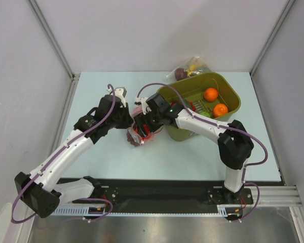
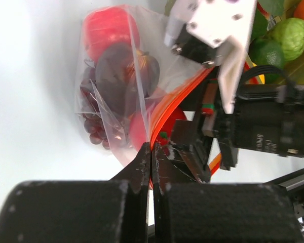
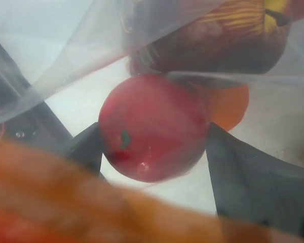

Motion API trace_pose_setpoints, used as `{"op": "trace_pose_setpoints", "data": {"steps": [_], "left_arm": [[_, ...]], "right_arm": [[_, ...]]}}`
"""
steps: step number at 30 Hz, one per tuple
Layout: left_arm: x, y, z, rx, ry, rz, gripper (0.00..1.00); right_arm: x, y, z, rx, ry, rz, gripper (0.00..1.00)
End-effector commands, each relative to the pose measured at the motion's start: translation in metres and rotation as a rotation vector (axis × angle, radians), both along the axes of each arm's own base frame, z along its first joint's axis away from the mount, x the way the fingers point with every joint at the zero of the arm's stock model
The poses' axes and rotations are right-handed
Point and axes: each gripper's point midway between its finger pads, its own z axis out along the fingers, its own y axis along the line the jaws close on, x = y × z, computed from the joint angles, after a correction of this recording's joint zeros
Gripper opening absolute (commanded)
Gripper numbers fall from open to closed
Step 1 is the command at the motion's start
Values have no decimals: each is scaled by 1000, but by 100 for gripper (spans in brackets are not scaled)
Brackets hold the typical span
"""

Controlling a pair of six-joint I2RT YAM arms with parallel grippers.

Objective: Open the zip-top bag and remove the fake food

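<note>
The zip-top bag [image 1: 138,133] lies mid-table between both arms, its red-orange zip strip [image 2: 178,97] parted. My left gripper [image 2: 152,150] is shut on one lip of that strip. My right gripper [image 3: 154,149] reaches inside the bag mouth, and its fingers [image 3: 84,147] press either side of a red apple [image 3: 152,126]. Behind the apple in the right wrist view sit a dark maroon fruit [image 3: 218,45] and an orange one [image 3: 232,107]. Through the plastic in the left wrist view I see a red fruit [image 2: 109,29], the maroon fruit [image 2: 122,71] and a purple grape bunch [image 2: 91,127].
An olive-green bin [image 1: 234,92] stands right of the bag, touching the right arm, with two oranges [image 1: 211,94], limes and other pieces inside. A second clear bag of fruit shapes [image 1: 192,66] lies behind the bin by the back wall.
</note>
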Motion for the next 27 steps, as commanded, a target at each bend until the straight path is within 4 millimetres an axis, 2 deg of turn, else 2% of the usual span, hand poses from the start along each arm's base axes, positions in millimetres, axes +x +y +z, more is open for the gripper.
{"op": "trace_pose_setpoints", "data": {"steps": [1,6,13,22,27], "left_arm": [[2,-6,11,-49,-28,-5,0],[7,-9,10,-33,-30,-17,0],[15,-13,10,-16,-39,-30,0],[28,-21,11,-3,-50,-54,0],[34,-25,10,1,-54,-62,1]], "right_arm": [[6,3,55,93,-111,-15,47],[4,0,87,127,-139,-18,45],[0,-4,115,153,-146,-13,43],[12,-33,161,239,-153,-77,41],[23,-42,167,313,-105,-117,41]]}}
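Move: The right hand already grips the red fruit inside the bag, with the open mouth about 7 cm straight above. From it the dark apple lies 5 cm ahead and 5 cm left, the other red fruit 10 cm ahead and 4 cm left, the green bin some 12 cm ahead and 25 cm right. The left hand, still pinching the orange zip edge, has the gripped fruit 2 cm ahead, 6 cm right and 9 cm below. Right lifts the gripped fruit about 11 cm, veering right; left, still pinching the zip edge, follows 4 cm forward-right. ##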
